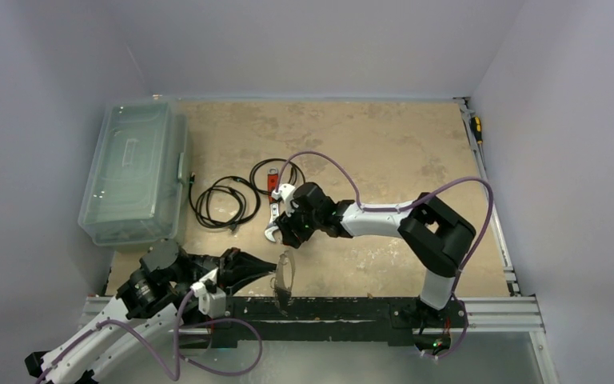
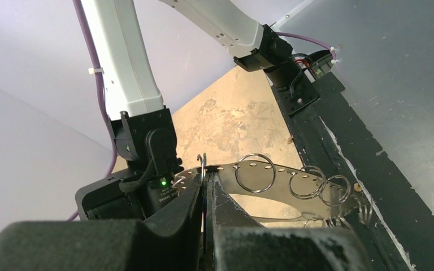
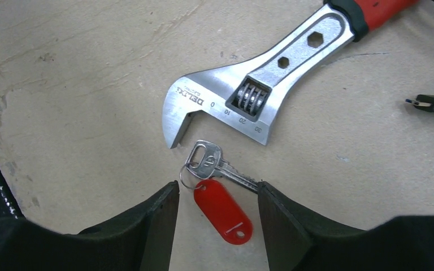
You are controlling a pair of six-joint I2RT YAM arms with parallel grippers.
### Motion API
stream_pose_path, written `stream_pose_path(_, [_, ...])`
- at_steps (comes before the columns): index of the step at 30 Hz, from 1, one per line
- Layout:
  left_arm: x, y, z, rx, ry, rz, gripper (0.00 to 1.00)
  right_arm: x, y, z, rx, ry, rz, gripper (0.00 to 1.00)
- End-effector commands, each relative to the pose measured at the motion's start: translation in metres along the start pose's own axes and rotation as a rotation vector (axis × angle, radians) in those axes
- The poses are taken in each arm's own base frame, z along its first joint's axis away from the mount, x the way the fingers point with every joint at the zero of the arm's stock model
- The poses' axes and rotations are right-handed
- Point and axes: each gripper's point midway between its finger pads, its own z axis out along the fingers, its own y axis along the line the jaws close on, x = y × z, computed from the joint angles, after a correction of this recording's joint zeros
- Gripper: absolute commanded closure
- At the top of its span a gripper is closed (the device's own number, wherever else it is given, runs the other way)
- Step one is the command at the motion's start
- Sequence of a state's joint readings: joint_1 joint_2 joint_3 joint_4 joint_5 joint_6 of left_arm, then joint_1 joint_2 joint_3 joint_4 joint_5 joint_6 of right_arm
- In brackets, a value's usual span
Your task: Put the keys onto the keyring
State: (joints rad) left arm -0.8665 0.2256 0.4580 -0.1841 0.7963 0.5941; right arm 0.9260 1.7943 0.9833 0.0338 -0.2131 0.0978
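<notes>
A silvery key (image 3: 217,164) on a small split ring with a red tag (image 3: 223,210) lies flat on the table, just below the jaw of a red-handled adjustable wrench (image 3: 260,84). My right gripper (image 3: 217,197) is open and hovers low over it, one finger on each side of the tag; it also shows in the top view (image 1: 285,234). My left gripper (image 2: 204,182) is shut on the keyring (image 2: 202,164), an oval loop held upright near the table's front edge (image 1: 285,272). Several small split rings (image 2: 255,172) hang on the loop.
A clear plastic box (image 1: 132,172) stands at the far left. Black coiled cables (image 1: 224,200) lie beside the wrench, with a cable plug (image 3: 432,103) to its right. A black rail (image 1: 344,308) runs along the front edge. A yellow-handled tool (image 1: 476,128) lies at the right edge.
</notes>
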Motion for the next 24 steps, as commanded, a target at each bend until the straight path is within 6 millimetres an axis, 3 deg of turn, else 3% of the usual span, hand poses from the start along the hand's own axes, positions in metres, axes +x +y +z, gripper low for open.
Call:
stream_pose_path(1, [-0.012, 0.002, -0.001, -0.014, -0.05, 0.033, 1.0, -0.025, 0.004, 0.008, 0.02, -0.067, 0.0, 0.44])
stream_pose_path(8, [-0.013, 0.003, -0.004, -0.042, -0.059, 0.031, 1.0, -0.008, -0.012, 0.009, 0.114, -0.058, 0.062, 0.56])
stream_pose_path(16, [-0.015, 0.002, -0.004, -0.039, -0.066, 0.031, 1.0, 0.02, -0.031, 0.005, 0.227, -0.011, 0.119, 0.62])
stream_pose_path(21, [-0.016, 0.003, -0.005, -0.045, -0.071, 0.046, 1.0, 0.032, -0.032, -0.005, 0.255, -0.014, 0.188, 0.63])
stream_pose_path(24, [-0.02, 0.003, -0.006, -0.051, -0.084, 0.066, 1.0, 0.018, -0.018, -0.017, 0.196, -0.079, 0.192, 0.63])
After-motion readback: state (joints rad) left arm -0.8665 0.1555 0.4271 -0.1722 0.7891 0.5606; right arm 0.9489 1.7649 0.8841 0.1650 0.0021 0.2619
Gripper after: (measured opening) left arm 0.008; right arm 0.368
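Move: The key lies on the table almost under the right hand, about 1 cm to its left and roughly 2 cm below. Its red tag is level with the hand, about 1 cm to its right; the wrench head is some 5 cm left and 2 cm ahead, and the black cable end about 10 cm ahead and 1 cm right. From the left hand, the key is about 17 cm ahead, 4 cm right and 24 cm below. Leftward first, barely a centimetre, then forward about 2 cm and finally back to the right, the right hand skims low over the key and red tag, ending a little farther from the key. It turns clockwise some 15 degrees while the fingers draw together to roughly two thirds of their gap, without gripping the key; one finger ends over or against the tag. ##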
